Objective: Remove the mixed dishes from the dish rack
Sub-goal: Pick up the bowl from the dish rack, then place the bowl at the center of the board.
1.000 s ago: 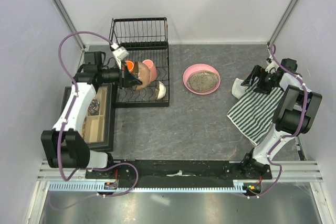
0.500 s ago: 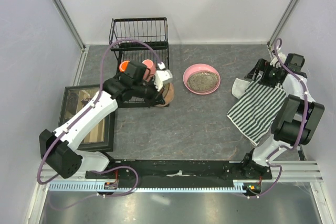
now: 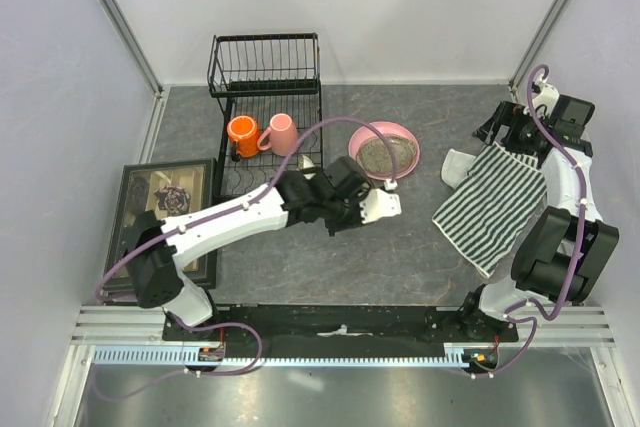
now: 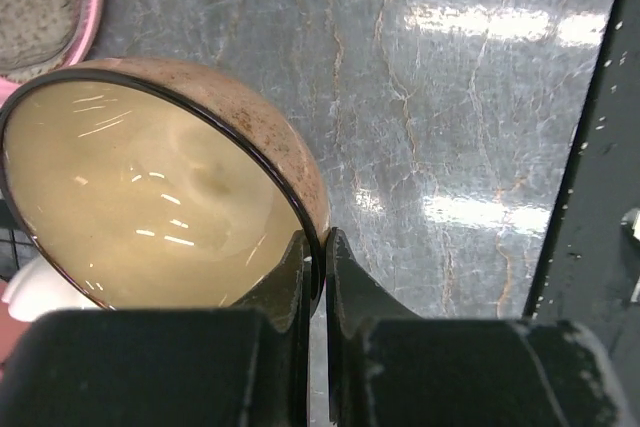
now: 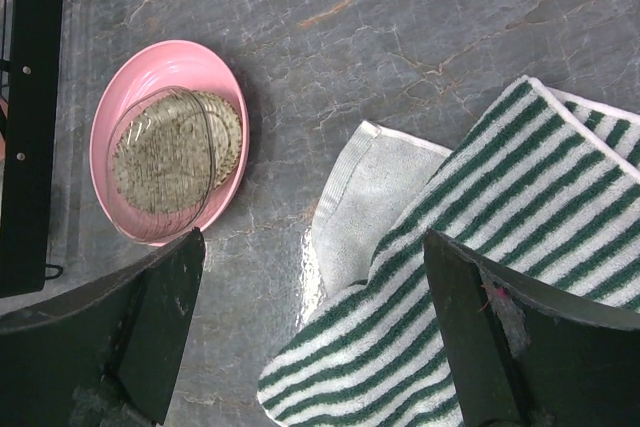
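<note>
My left gripper is shut on the dark rim of the tan-brown bowl, one finger inside and one outside. It hangs over the table just in front of the pink speckled dish; in the top view the left gripper hides the bowl. The black wire dish rack still holds an orange mug and a pink mug. A small white bowl peeks out at the rack's right edge. My right gripper stands wide open above the striped cloth, holding nothing.
A black-framed box of trinkets lies at the left, beside the left arm. The striped cloth covers the table's right side. Grey walls and metal posts close in the back and sides. A black base rail runs along the near edge.
My left arm has swung from the rack rightward to the middle of the table, carrying the tan-brown bowl. The right gripper has drawn slightly back toward the far right corner, still open.
</note>
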Action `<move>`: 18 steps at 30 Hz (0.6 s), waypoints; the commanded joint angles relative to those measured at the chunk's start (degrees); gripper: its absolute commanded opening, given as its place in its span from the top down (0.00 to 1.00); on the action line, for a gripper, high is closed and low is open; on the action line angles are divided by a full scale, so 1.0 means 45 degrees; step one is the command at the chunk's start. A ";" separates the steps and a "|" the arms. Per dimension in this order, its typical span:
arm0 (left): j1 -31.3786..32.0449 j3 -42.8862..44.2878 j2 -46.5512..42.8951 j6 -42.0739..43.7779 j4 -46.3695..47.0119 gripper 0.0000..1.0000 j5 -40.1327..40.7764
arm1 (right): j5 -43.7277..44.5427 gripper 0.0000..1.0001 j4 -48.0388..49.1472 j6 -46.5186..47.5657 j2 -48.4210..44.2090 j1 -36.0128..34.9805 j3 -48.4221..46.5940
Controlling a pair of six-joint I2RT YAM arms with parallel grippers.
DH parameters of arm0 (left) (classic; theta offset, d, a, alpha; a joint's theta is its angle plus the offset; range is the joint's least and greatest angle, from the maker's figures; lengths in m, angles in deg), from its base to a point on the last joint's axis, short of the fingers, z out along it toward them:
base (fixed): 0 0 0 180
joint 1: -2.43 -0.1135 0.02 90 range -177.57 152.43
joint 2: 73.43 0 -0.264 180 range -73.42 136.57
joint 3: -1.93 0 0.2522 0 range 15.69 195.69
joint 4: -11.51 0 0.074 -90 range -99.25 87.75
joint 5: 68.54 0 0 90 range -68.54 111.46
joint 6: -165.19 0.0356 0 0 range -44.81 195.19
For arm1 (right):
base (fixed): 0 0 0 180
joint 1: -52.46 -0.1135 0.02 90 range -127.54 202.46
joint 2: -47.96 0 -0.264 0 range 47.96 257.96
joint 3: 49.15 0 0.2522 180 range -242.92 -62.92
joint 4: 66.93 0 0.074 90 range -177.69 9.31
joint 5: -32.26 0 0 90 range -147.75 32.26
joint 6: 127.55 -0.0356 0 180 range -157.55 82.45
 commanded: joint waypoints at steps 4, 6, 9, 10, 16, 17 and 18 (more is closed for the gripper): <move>0.1633 0.1641 0.1346 0.1618 0.1130 0.98 0.2532 | 0.0055 0.02 0.0367 0.0103 -0.0226 -0.0179 0.0110; 0.1945 0.1836 0.1834 0.1756 0.1306 0.98 0.2690 | 0.0074 0.02 0.0347 0.0103 -0.0188 -0.0218 0.0110; 0.2219 0.2187 0.2536 0.1835 0.1365 0.98 0.2651 | 0.0074 0.02 0.0347 0.0122 -0.0149 -0.0218 0.0110; 0.2259 0.2227 0.2674 0.1854 0.1423 0.99 0.2632 | 0.0055 0.02 0.0347 0.0103 -0.0129 -0.0238 0.0091; 0.2669 0.2286 0.3630 0.2049 0.1892 0.99 0.2806 | 0.0035 0.02 0.0328 0.0161 -0.0031 -0.0296 0.0110; 0.2708 0.2344 0.3749 0.2069 0.1912 0.98 0.2826 | 0.0016 0.02 0.0308 0.0162 -0.0012 -0.0296 0.0110; 0.2728 0.2364 0.3866 0.2089 0.1970 0.98 0.2807 | -0.0023 0.02 0.0308 0.0162 0.0027 -0.0316 0.0072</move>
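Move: The left gripper already holds the brown bowl by its rim, with the bowl jutting forward of the fingers. The open tabletop for it lies about 8 cm to the right, 2 cm ahead and some 15 cm below. The pink plate with the grey dish sits roughly 15 cm ahead and 8 cm right; the white cup in the rack is about 11 cm ahead and 9 cm left. From the right gripper, that open spot is some 18 cm back and 25 cm left. Keep the bowl's rim pinched in the left gripper and bring it down and to the right, about 6 cm each way, easing slightly back, towards the bare table on the near side of the pink plate. As it sinks, tip the fingers more steeply down and swivel them clockwise, some 15 degrees in all, slowing the sideways travel towards the end while still lowering. ##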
